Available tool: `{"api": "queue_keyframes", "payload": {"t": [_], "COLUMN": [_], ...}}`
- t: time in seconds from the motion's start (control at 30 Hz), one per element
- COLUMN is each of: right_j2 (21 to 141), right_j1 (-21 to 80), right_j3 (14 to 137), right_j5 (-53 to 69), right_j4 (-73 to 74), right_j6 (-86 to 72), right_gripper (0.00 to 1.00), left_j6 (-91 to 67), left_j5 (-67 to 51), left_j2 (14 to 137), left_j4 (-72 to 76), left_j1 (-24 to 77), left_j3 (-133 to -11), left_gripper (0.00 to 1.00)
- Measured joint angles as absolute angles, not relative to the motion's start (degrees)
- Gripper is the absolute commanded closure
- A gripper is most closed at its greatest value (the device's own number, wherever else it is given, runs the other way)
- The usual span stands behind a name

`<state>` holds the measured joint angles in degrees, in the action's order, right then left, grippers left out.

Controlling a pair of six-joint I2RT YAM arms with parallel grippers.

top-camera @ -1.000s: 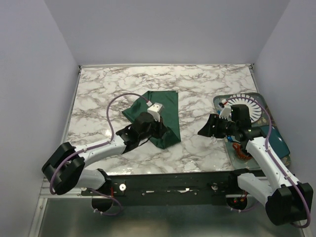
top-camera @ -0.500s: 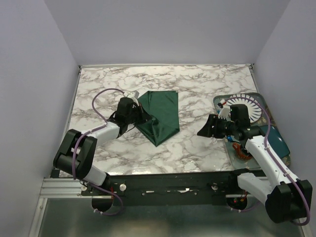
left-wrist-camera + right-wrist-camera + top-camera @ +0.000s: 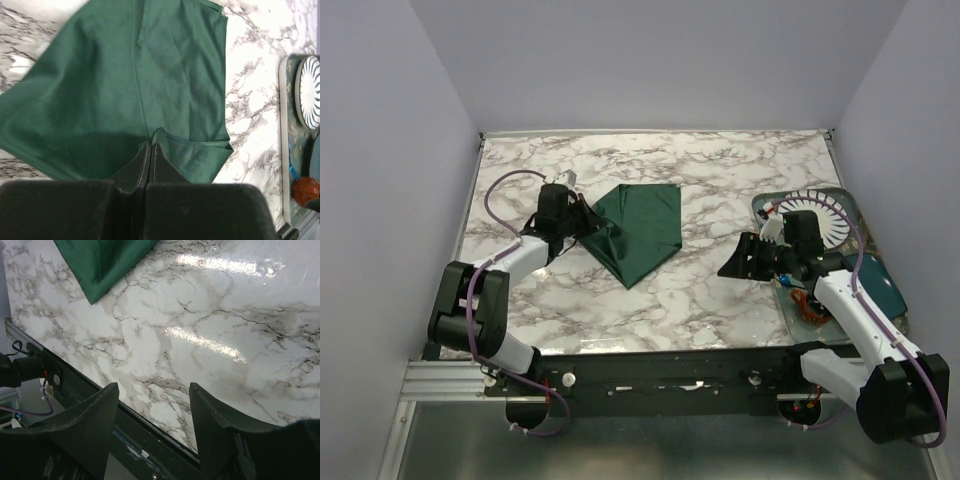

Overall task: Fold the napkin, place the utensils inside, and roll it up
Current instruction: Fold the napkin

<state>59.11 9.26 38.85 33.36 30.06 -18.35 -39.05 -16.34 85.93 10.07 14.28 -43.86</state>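
Observation:
The dark green napkin (image 3: 638, 228) lies folded into a pointed shape on the marble table (image 3: 720, 170), left of centre. My left gripper (image 3: 583, 215) is at its left corner, shut on a pinch of the cloth. In the left wrist view the two fingers (image 3: 142, 162) are pressed together with the napkin (image 3: 140, 80) hem caught at their tips. My right gripper (image 3: 733, 262) hovers open over bare marble beside the tray, with nothing between its fingers (image 3: 210, 410). The napkin (image 3: 100, 260) shows in its upper left corner. I cannot make out the utensils in any view.
A tray (image 3: 840, 192) at the right edge holds a striped plate (image 3: 832, 215), a teal dish (image 3: 886, 290) and a small orange object (image 3: 801, 300). The tray (image 3: 286, 150) also shows at the right of the left wrist view. Walls close in on the left, back and right.
My left arm has swung from the near side to the back left, dragging the napkin's corner with it. The cloth now lies folded over further. The right arm has barely moved.

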Motion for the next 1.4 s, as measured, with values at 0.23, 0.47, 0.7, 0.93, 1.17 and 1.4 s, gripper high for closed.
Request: {"api": "queue_keyframes", "payload": {"t": [0.23,0.47,0.7,0.93,1.17,1.4], "right_j2": [60.05,60.58,61.67,63.02,64.25,66.54], "right_j1": [9.26,9.26,9.26,9.26,9.26,9.26], "right_j3": [38.85,38.85,38.85,38.85,38.85,38.85], "right_j5": [34.09,34.57,35.38,35.88,36.97,37.91], "right_j4": [29.89,29.65,29.56,28.86,27.92,26.35], "right_j6": [-18.35,-18.35,-18.35,-18.35,-18.35,-18.37], "right_gripper": [0.33,0.33,0.33,0.33,0.33,0.33], "left_j6": [-39.05,-39.07,-39.29,-39.35,-39.35,-39.38], "left_j5": [-14.76,-13.23,-11.03,-9.89,-9.41,-8.69], "left_j2": [85.95,86.41,86.50,87.09,87.81,88.86], "left_j4": [8.05,6.90,6.68,6.17,5.87,5.89], "left_j1": [11.90,9.26,8.03,6.50,5.96,5.93], "left_j3": [-44.64,-45.30,-45.36,-45.36,-45.36,-45.36], "left_gripper": [1.00,1.00,1.00,1.00,1.00,0.93]}}
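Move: I already have a napkin corner pinched in my left hand. The napkin's left corner, where I am taking the pinched one, lies about 10 cm to the left, level ahead and some 7 cm below. The near fold tip is about 15 cm back and 6 cm right; the far-left corner is 11 cm ahead and 4 cm right. From my right hand, that left corner is roughly 39 cm left, 8 cm ahead and 9 cm lower. Keeping the corner pinched in shut fingers, I draw my left hand about 8 cm left and a little forward, across the napkin towards its left corner. I sink almost 3 cm, mostly late on, while the wrist swings some 15 degrees counter-clockwise. My empty, open right hand only eases down and left by a centimetre or two. ##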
